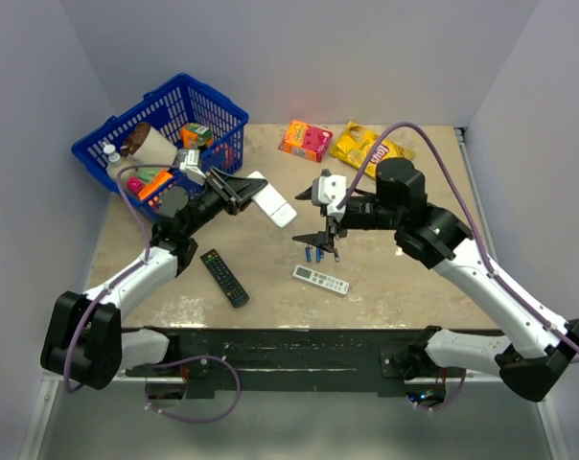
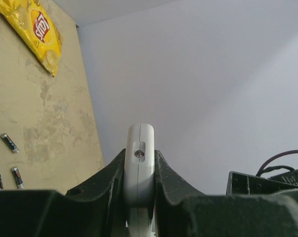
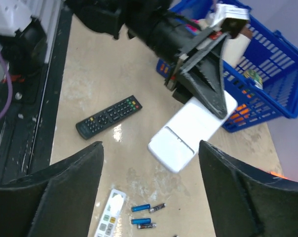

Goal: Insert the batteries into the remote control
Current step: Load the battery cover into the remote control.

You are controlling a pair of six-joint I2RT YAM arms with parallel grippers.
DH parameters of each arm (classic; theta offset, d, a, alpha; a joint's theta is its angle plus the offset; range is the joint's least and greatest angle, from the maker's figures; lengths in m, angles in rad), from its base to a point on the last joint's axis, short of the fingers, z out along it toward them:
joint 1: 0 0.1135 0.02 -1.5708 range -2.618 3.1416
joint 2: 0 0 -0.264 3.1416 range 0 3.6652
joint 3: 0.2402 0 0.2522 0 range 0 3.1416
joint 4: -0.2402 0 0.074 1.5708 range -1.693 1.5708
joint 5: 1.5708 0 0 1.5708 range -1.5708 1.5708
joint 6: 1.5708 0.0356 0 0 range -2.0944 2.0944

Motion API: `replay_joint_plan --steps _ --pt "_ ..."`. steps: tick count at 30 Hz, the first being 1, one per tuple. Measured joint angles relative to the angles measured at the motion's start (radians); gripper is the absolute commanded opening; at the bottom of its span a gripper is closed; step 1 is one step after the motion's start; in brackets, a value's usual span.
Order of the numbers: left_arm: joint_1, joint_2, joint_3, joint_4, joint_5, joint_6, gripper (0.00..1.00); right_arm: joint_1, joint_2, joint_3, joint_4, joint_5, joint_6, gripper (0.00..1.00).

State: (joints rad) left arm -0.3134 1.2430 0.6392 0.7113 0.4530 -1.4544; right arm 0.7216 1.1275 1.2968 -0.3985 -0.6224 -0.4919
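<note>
The remote control [image 1: 273, 202] is short, wide and white, and it hangs above the table with my left gripper [image 1: 240, 188] shut on one end. In the right wrist view its plain white back [image 3: 191, 133] faces up and shows the outline of a cover panel. The left wrist view sees the remote control [image 2: 139, 168] edge-on between the two fingers. Several batteries [image 1: 313, 254], blue and dark, lie loose on the table, also seen as batteries [image 3: 145, 215] between my right fingers. My right gripper [image 1: 324, 239] hovers above them, open and holding nothing.
A long black remote [image 1: 224, 276] lies left of the batteries. A slim white remote [image 1: 320, 279] lies just in front of them. A blue basket [image 1: 218, 103] of groceries stands at the back left. An orange box [image 1: 306, 140] and a yellow chip bag [image 1: 366, 146] lie at the back.
</note>
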Motion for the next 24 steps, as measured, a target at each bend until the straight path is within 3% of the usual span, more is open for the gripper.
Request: replay_joint_plan --steps 1,4,11,24 --pt "0.0 -0.001 0.011 -0.015 0.017 0.009 0.0 0.0 0.015 0.002 -0.013 -0.022 -0.035 0.67" --pt "0.002 -0.005 0.046 -0.061 0.06 0.038 0.0 0.0 0.06 0.006 -0.055 -0.056 -0.125 0.59" --pt "0.006 -0.03 0.062 -0.113 0.116 0.062 0.0 0.0 0.085 0.006 -0.118 -0.077 -0.26 0.55" --pt "0.006 -0.035 0.071 -0.138 0.165 0.064 0.0 0.0 0.107 0.006 -0.102 -0.106 -0.335 0.47"
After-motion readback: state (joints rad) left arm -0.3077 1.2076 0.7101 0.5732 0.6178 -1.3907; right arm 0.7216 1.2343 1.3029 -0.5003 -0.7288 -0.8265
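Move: The left hand still holds the white remote control. Its battery cover end lies about 5 cm back and 5 cm right of that hand, and 1 cm lower. From the open right hand the cover is roughly 4 cm left, 1 cm ahead and 4 cm down. On the table some 20 cm below the right hand, the loose batteries lie 1 cm ahead and 4 cm right, the button remote 6 cm back and 6 cm right. Right hand sinks some 4 cm towards the cover, fingers narrowing; left draws the remote back about 2.5 cm. ##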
